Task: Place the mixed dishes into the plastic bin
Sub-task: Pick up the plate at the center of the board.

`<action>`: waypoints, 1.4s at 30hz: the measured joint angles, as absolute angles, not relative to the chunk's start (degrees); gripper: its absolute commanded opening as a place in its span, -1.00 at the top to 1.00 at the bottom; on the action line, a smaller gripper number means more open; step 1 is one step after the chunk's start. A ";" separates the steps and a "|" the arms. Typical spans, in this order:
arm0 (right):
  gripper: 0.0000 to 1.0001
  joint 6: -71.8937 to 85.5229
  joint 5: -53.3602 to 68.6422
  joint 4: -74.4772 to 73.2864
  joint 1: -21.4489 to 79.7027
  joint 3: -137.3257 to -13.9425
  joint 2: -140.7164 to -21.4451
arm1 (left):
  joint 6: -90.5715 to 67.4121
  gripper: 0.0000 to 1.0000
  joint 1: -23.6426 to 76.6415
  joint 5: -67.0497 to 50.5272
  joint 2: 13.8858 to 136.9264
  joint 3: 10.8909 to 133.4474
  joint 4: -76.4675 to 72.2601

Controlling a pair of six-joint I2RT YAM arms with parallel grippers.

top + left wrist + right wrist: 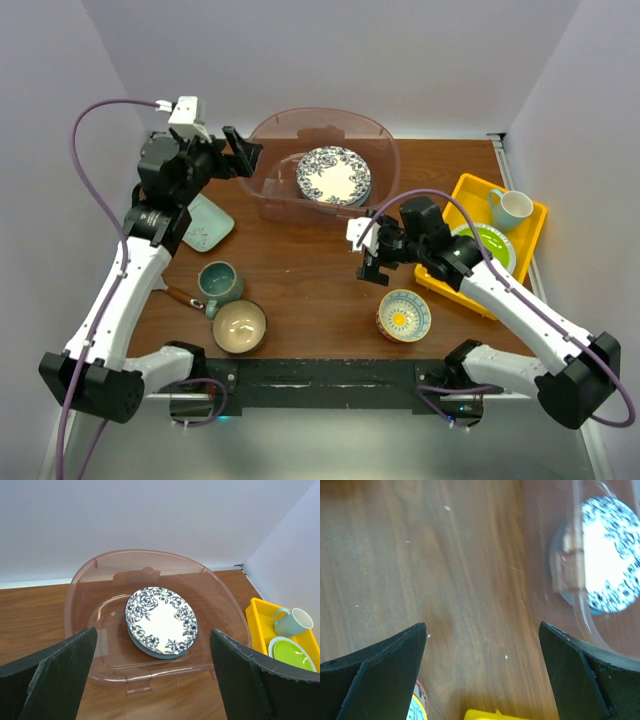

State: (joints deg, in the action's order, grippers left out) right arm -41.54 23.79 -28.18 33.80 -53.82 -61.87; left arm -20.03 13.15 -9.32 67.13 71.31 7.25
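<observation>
The plastic bin (322, 118) stands at the back centre of the table. A blue-patterned plate (333, 175) lies in it on top of another dish. My left gripper (245, 155) hovers open and empty by the bin's left rim; its wrist view looks down into the bin (150, 556) at the plate (161, 621). My right gripper (374, 274) hangs open and empty over bare wood in front of the bin. A mint square dish (207, 222), a teal mug (218, 282), a tan bowl (239, 326) and a small patterned bowl (404, 315) sit on the table.
A yellow tray (458, 196) at the right holds a lime-green plate (488, 245) and a pale mug (510, 208). Walls close off the back and both sides. In the right wrist view the bin's corner (555, 575) is at the upper right and the patterned bowl's edge (418, 708) is at the bottom.
</observation>
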 measured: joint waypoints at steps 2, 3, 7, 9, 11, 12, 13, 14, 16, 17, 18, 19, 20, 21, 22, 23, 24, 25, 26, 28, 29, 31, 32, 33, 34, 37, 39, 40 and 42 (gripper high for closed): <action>-0.97 -42.41 23.88 -29.26 35.97 -55.24 -63.83 | -19.68 -1.00 13.15 -8.67 65.17 69.91 8.25; -0.96 -42.72 24.01 -29.71 36.93 -55.99 -64.77 | -19.42 -1.00 13.13 -8.27 64.12 68.97 8.58; -0.97 -43.31 25.10 -30.68 40.21 -59.18 -68.47 | -18.68 -1.00 13.15 -6.35 59.72 64.84 10.76; -0.97 -43.33 25.78 -30.92 41.47 -60.80 -70.15 | -18.39 -1.00 13.13 -5.26 57.87 63.40 12.27; -0.96 -43.27 27.27 -31.29 42.78 -62.78 -72.12 | -18.28 -1.00 13.13 -4.08 56.27 62.26 13.45; -0.96 -43.11 28.16 -31.38 43.35 -63.68 -73.21 | -18.22 -1.00 13.13 -3.51 55.44 61.65 13.87; -0.96 -42.87 29.52 -31.53 43.90 -64.99 -74.96 | -18.17 -1.00 13.13 -2.96 54.54 60.95 14.35; -0.97 -42.74 30.00 -31.51 44.36 -65.45 -75.66 | -18.15 -1.00 13.13 -2.28 53.45 60.10 14.85; -0.96 -41.98 31.79 -31.86 45.50 -66.98 -78.28 | -18.04 -1.00 13.13 -0.71 51.53 58.48 15.55; -0.96 -41.67 32.53 -31.92 45.98 -67.64 -79.53 | -17.93 -1.00 13.13 -0.05 50.81 57.87 15.64; -0.96 -41.39 33.06 -32.01 46.63 -68.45 -80.95 | -17.82 -1.00 13.15 0.97 49.89 56.97 15.64; -0.96 -41.10 33.43 -32.21 47.31 -69.21 -82.35 | -17.76 -1.00 13.15 1.85 49.15 56.16 15.64; -0.96 -40.91 33.82 -32.42 48.01 -69.91 -83.61 | -17.74 -1.00 13.15 2.83 48.45 55.27 15.68; -0.97 -40.80 34.04 -32.58 48.66 -70.57 -84.77 | -17.72 -1.00 13.13 3.55 48.07 54.63 15.77; -0.97 -40.66 34.09 -32.75 49.23 -71.13 -85.73 | -17.63 -1.00 13.15 4.49 47.75 53.91 15.70; -0.96 -40.49 34.11 -32.99 49.67 -71.64 -86.59 | -17.47 -1.00 13.13 5.52 47.55 53.04 15.66; -0.97 -40.36 34.13 -33.19 50.06 -72.14 -87.26 | -17.41 -1.00 13.15 6.66 47.51 52.14 15.57; -0.96 -40.10 34.15 -33.34 50.30 -72.64 -87.88 | -17.41 -1.00 13.15 7.64 47.51 51.33 15.51; -0.96 -39.86 34.13 -33.47 50.46 -73.19 -88.44 | -17.43 -1.00 13.13 8.62 47.59 50.43 15.55; -0.96 -39.38 33.95 -33.58 50.50 -74.35 -89.38 | -17.72 -1.00 12.86 10.11 47.81 48.75 15.44; -0.96 -39.05 33.82 -33.63 50.50 -75.02 -89.84 | -18.00 -1.00 12.49 10.66 47.88 47.90 15.38; -0.96 -38.68 32.62 -33.61 50.50 -75.94 -90.52 | -18.94 -1.00 10.98 10.87 48.18 46.48 15.20; -0.96 -38.57 31.99 -33.61 50.48 -76.14 -90.63 | -19.29 -1.00 9.76 10.66 48.49 46.02 14.92; -0.96 -38.52 31.22 -33.61 50.46 -76.14 -90.65 | -20.03 -1.00 8.16 9.96 48.99 45.67 14.44; -0.96 -38.50 30.50 -33.61 50.43 -76.16 -90.63 | -20.64 -1.00 6.57 9.19 49.52 45.34 13.87; -0.96 -38.44 28.93 -33.54 50.30 -76.12 -90.45 | -23.70 -1.00 -0.82 3.68 51.99 44.07 11.49; -0.97 -38.41 28.18 -33.30 50.17 -75.83 -89.93 | -26.76 -1.00 -6.98 -1.67 55.02 42.98 9.39; -0.96 -38.39 27.99 -33.23 50.09 -75.53 -89.45 | -28.49 -0.99 -9.78 -4.14 57.23 42.46 8.32; -0.97 -38.39 27.92 -33.21 49.80 -75.05 -88.36 | -31.42 -0.93 -13.72 -8.10 61.80 41.98 7.16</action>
State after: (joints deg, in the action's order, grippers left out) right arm -38.39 27.92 -33.21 49.80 -75.05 -88.36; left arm -31.42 -13.72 -8.10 61.80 41.98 7.16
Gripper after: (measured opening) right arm 0.983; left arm 0.996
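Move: The rectangular teal dish lies about 17 cm to the left of the empty left hand, roughly 3 cm farther out and 37 cm below. From that hand the green mug is some 19 cm back and 11 cm left; the bin's middle is about 14 cm ahead and 19 cm right, both over 30 cm down. From the right hand the dish is about 42 cm left, 16 cm ahead and 19 cm lower. Towards the teal dish the open left hand draws back from the bin, about 7 cm, easing left and down, then swings left and drops faster, ending some 20 cm lower, turned counter-clockwise with fingers tipping down. The open right hand sweeps about 13 cm left over the bare board, also turning counter-clockwise, then hovers. Neither touches anything. ##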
